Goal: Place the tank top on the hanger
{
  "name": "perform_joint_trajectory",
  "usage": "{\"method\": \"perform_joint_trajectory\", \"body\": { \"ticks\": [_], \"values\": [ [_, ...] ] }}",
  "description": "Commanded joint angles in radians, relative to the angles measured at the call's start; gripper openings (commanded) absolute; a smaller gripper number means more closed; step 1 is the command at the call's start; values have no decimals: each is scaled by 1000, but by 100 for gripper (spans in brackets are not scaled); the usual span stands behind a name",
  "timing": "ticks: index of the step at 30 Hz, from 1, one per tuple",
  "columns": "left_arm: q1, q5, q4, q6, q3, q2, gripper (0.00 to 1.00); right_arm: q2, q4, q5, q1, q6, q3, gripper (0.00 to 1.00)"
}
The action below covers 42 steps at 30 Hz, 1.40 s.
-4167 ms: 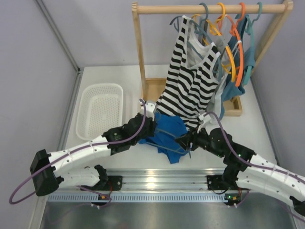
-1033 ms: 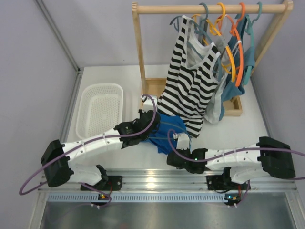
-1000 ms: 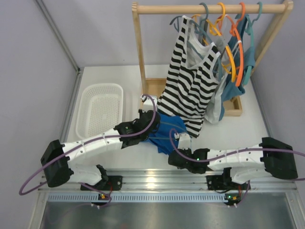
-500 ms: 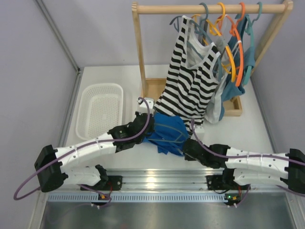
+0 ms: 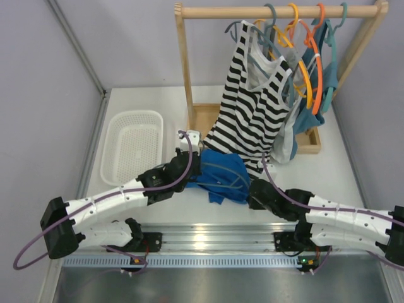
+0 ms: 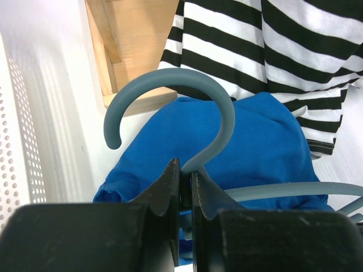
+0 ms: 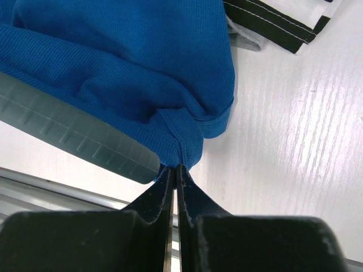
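The bright blue tank top point(image 5: 222, 178) lies bunched on the white table below the striped top point(image 5: 252, 107). The slate-blue hanger point(image 5: 225, 169) lies over it. In the left wrist view the hanger's curved hook point(image 6: 222, 107) rises over the blue fabric point(image 6: 255, 141), and my left gripper point(image 6: 185, 173) is shut on the neck just under the hook. My right gripper point(image 7: 176, 166) is shut on a hem fold of the tank top point(image 7: 125, 51) at its near right corner. One hanger arm point(image 7: 68, 133) passes just left of it. From above, my left gripper point(image 5: 191, 161) and right gripper point(image 5: 252, 189) flank the top.
A wooden rack point(image 5: 184, 69) stands behind with the striped top, an orange hanger point(image 5: 317, 76), a yellow hanger point(image 5: 304, 76) and a teal top point(image 5: 309, 117). Its wooden base point(image 6: 133, 45) is close ahead. A white basket point(image 5: 131, 146) sits left. A metal rail point(image 5: 214, 243) edges the front.
My right arm has moved down, and its gripper has closed on the tank top's hem. My left gripper shifted slightly left with the hook.
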Motion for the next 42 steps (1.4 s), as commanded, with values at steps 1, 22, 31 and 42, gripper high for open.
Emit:
{"method": "perform_joint_trajectory", "body": {
  "ticks": [1,22,31,42],
  "values": [
    [2,-8,58,29,-20,-40,0,-26,-30,-16,-28,-26,5,0],
    [2,-15,61,25,-53,-47,0,-81,-119,-39,-64,-59,72,0],
    [2,-31,76,20,-51,-28,0,-60,-145,-78,-64,-99,153,0],
    [1,-2,127,21,-30,5,0,-16,-208,-81,-64,-164,279,0]
  ]
}}
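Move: The right hand already pinches an edge of the blue tank top; the hanger's right end lies just above it, about 4 cm up and 2 cm to the left. The tank top's main part spreads some 10 cm left and 5 cm ahead of this hand, and the striped hem lies about 8 cm ahead and 2 cm to its right. From the left hand, still gripping the hanger below the hook, that hanger end is roughly 17 cm right, 9 cm back and 8 cm lower. Keeping the tank top's edge pinched in closed fingers, the right hand first eases about 1.5 cm to the right, out past the hanger's right end, then turns to lift nearly 6 cm, drifting some 2 cm back left, so as to draw the fabric up around that end. Meanwhile the left hand keeps its grip below the hook and lowers the hanger slowly by about 2 cm, with hardly any tilt. ##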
